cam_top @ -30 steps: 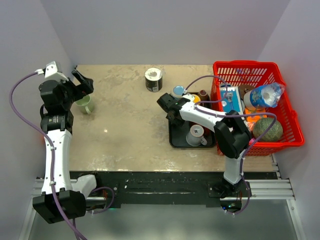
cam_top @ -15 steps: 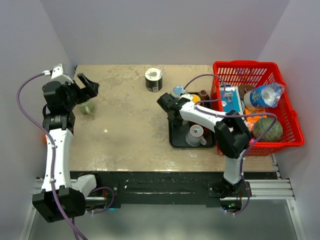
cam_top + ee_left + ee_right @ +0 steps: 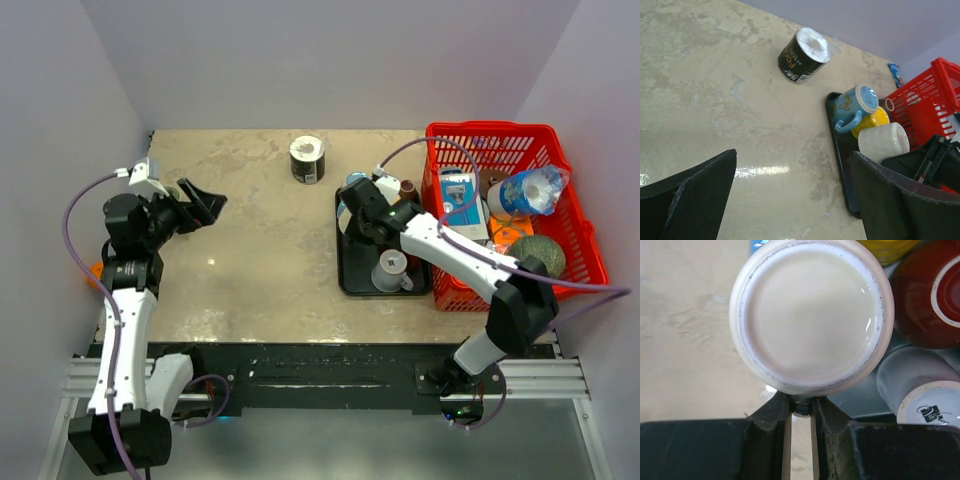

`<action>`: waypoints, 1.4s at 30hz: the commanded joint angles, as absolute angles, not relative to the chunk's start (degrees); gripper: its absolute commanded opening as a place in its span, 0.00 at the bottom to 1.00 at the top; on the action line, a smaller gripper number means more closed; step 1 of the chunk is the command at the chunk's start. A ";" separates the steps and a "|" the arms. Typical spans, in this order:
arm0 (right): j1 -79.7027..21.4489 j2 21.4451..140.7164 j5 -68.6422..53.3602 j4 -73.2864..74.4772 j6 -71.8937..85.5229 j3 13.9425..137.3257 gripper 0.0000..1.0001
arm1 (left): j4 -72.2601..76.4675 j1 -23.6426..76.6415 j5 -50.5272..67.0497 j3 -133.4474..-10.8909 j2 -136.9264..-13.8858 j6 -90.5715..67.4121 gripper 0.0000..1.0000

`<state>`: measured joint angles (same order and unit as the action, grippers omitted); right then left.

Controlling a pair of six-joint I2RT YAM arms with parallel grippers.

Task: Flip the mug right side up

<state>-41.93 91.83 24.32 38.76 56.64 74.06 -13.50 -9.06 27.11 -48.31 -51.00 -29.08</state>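
Note:
A cream-white mug (image 3: 810, 315) shows its flat base to the right wrist camera; its opening is hidden. My right gripper (image 3: 801, 407) is shut on the mug's handle, just below the rim of the base. From above, the right gripper (image 3: 352, 215) holds the mug (image 3: 345, 210) over the left edge of the black tray (image 3: 350, 282). The left wrist view shows the same mug (image 3: 883, 141) raised above the tray (image 3: 842, 165). My left gripper (image 3: 205, 205) hangs open over the bare table, well left of the tray, with nothing between its fingers (image 3: 695, 192).
A blue mug (image 3: 855, 102) and a yellow one (image 3: 879, 118) stand at the tray's back. A red mug (image 3: 927, 300) and a grey-white mug (image 3: 390, 268) are on the tray too. A black roll (image 3: 307, 158) stands behind. The red basket (image 3: 580, 272) of groceries is at the right.
My right gripper closed on the white mug's handle and lifted it off the tray, moving nearly straight up. My left arm swung right, away from the table's left edge.

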 commanded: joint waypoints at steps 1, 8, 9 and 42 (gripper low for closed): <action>-41.84 82.02 19.70 29.11 52.12 71.82 0.00 | -7.92 -7.39 31.54 -46.32 -44.75 -32.94 0.99; -41.75 66.81 4.40 15.48 47.37 65.13 0.00 | -3.44 -6.24 43.85 -43.25 -41.49 -39.27 0.99; -41.75 64.97 2.92 11.64 47.46 64.69 0.00 | -1.95 -5.98 45.42 -42.81 -41.31 -40.33 0.99; -44.65 62.40 -18.10 -32.24 57.39 54.15 0.00 | 49.22 20.64 37.63 -33.40 -52.12 -72.15 0.95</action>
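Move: Bottom up, the cream mug hangs by its handle from the right fingers, its body about 4 cm ahead and 2 cm above them; the hand-over spot is about 10 cm back, 12 cm left and 25 cm up. The blue mug stands some 14 cm ahead and 2 cm right, the red mug 3 cm ahead and 12 cm right, the grey mug 4 cm back and 10 cm right, all about 8 cm below. From the open left hand, the cream mug is some 31 cm right, 4 cm ahead and 11 cm lower. Lifting the cream mug clear of the tray, the right hand climbs some 25 cm while drawing back and left about 10 cm each, keeping its pinch on the handle and rolling until its fingers aim left at the other gripper. The left hand sweeps about 18 cm right to meet it, also back and up some 10 cm, turning clockwise and rolling, its fingers staying wide open around the line to the handle. ##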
